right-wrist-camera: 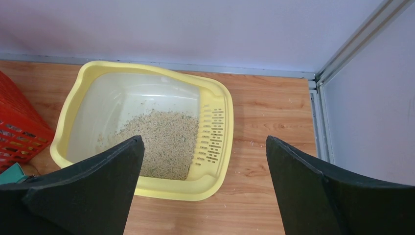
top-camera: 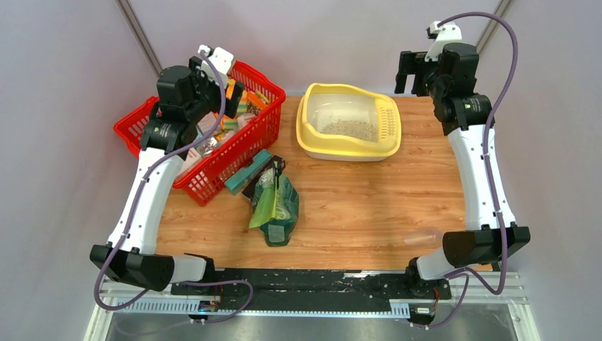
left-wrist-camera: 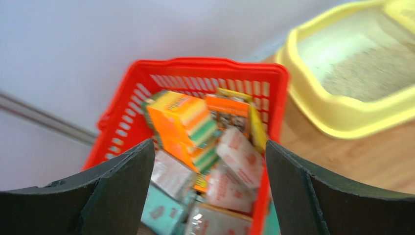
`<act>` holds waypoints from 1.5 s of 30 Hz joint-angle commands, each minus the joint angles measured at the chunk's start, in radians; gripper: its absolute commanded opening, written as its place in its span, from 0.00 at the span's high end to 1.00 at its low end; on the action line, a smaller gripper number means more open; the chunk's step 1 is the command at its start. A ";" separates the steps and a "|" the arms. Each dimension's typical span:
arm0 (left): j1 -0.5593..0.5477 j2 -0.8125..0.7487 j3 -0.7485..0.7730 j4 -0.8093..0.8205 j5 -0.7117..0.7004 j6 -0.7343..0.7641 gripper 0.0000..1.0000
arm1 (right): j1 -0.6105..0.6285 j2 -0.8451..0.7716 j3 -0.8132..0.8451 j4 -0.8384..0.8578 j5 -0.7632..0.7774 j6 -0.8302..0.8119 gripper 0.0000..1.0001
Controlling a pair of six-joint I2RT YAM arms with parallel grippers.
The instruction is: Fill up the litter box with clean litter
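The pale yellow litter box (top-camera: 312, 145) stands at the back middle of the wooden table, and a patch of beige clean litter (top-camera: 349, 129) lies in its white basin. In the right wrist view the litter box (right-wrist-camera: 171, 192) sits below and left, the litter (right-wrist-camera: 166, 142) against its perforated strip. My right gripper (right-wrist-camera: 204, 138) hangs open and empty above the box's right end, raised at the back right (top-camera: 412, 74). My left gripper (left-wrist-camera: 208, 147) is open and empty over the red basket, raised at the back left (top-camera: 234, 91).
A red mesh basket (top-camera: 234, 153) full of packets stands at the back left, the same basket (left-wrist-camera: 205, 66) under the left fingers. A teal box (top-camera: 248, 170) and a crumpled green bag (top-camera: 273, 202) lie on the table in front of it. Walls close in behind and beside.
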 commanded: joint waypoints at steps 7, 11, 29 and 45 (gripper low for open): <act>-0.088 -0.177 -0.170 -0.336 0.321 -0.165 0.17 | 0.002 -0.052 -0.089 -0.023 -0.207 -0.178 0.00; -0.160 -0.227 -0.273 -0.342 0.302 -0.190 0.17 | 0.007 -0.066 -0.112 -0.056 -0.281 -0.227 0.00; -0.404 -0.138 -0.296 -0.447 0.152 -0.188 0.19 | 0.010 -0.164 -0.239 -0.051 -0.232 -0.244 0.00; -0.547 -0.101 -0.364 -0.477 -0.029 -0.214 0.30 | 0.008 -0.196 -0.278 -0.043 -0.216 -0.262 0.00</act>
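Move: The litter bag lies on the table about 18 cm back from the left hand, 12 cm to its right and 34 cm below. The teal box is some 5 cm back and 5 cm right of that hand, the red basket 4 cm ahead and 9 cm left, both far below. From the right hand the bag is roughly 20 cm back and 41 cm left, the litter box 7 cm ahead and 19 cm left, both about 35 cm lower. With no contact yet, the left hand swings off the basket to above the litter bag, about 20 cm down and as far back, and 12 cm right, tipping its fingers down some 40 degrees, turning clockwise and narrowing them slightly. The right hand, wide open, sinks and draws back several centimetres, drifting left as it turns counter-clockwise. ##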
